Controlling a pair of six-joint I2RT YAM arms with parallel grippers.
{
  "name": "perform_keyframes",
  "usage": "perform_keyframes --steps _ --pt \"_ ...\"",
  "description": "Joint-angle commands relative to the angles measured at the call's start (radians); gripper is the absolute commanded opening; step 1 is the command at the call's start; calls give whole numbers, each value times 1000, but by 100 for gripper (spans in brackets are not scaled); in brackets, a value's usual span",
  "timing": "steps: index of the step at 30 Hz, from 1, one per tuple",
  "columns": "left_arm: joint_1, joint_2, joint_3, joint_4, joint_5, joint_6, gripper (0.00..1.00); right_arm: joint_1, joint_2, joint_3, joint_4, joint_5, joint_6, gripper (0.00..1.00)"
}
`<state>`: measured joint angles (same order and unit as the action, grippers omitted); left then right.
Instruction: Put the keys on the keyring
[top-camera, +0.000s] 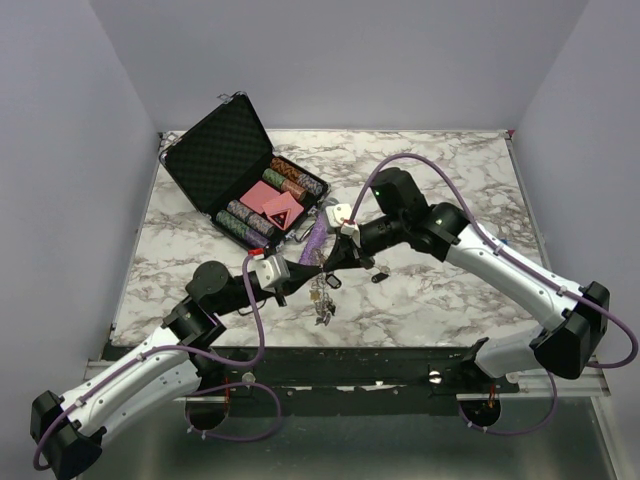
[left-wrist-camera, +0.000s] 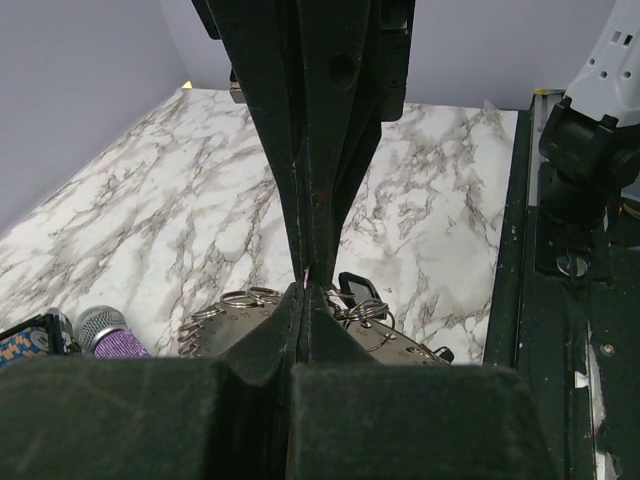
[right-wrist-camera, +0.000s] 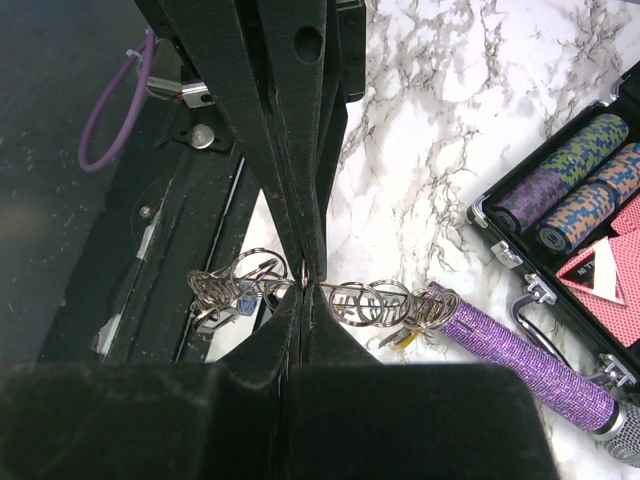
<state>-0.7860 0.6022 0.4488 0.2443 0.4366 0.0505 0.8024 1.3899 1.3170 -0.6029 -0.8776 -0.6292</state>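
Note:
The keyring (top-camera: 322, 292) hangs between the two arms over the table's front middle, with a bunch of small silver rings (top-camera: 321, 310) dangling below it. My left gripper (top-camera: 303, 270) is shut on it from the left. In the left wrist view the left gripper (left-wrist-camera: 308, 284) pinches the keyring (left-wrist-camera: 235, 318), with a black-headed key (left-wrist-camera: 358, 290) just behind. My right gripper (top-camera: 332, 260) is shut on the same ring from the right. In the right wrist view the right gripper (right-wrist-camera: 314, 280) clamps the keyring (right-wrist-camera: 372, 298), which carries small split rings. A loose black key (top-camera: 380, 277) lies on the marble.
A purple glittery microphone (top-camera: 318, 236) lies just behind the grippers and shows beside the ring as the purple microphone (right-wrist-camera: 520, 350). An open black case (top-camera: 222, 150) with poker chips and cards stands at the back left. The dark front rail (top-camera: 400, 365) runs under the arms.

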Motion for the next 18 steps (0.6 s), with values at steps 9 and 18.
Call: perform_keyframes --steps 9,18 --pt "2 11 57 -74 19 55 35 -2 60 185 -309 114 -214 0" --pt "1 34 106 -163 19 112 50 6 185 415 -653 247 -412 0"
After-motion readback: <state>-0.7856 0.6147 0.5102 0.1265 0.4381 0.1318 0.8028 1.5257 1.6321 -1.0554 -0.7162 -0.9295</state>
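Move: Both hands hold the keyring in mid-air, fingertips nearly meeting; its middle lies about 6 cm below the left hand and 2 cm to that hand's left, and some 5 cm below and 4 cm left of the right hand, level fore and aft with both. From the left hand, a black fob hangs about 1 cm back, 3 cm right and 3 cm below; a loose key lies on the table roughly 14 cm ahead, 14 cm right, and the microphone 26 cm ahead, 2 cm left, both some 23 cm down. The left hand stays in place and opens from shut to about half, letting go of its hold at the keyring's rim close beside the right fingertips. The right hand keeps its shut pinch on the rim and, starting just after, draws the keyring clear of the left fingers, about 3 cm on a slant to the right and forward at nearly the same height, its fingers tipping roughly 15 degrees farther down. ##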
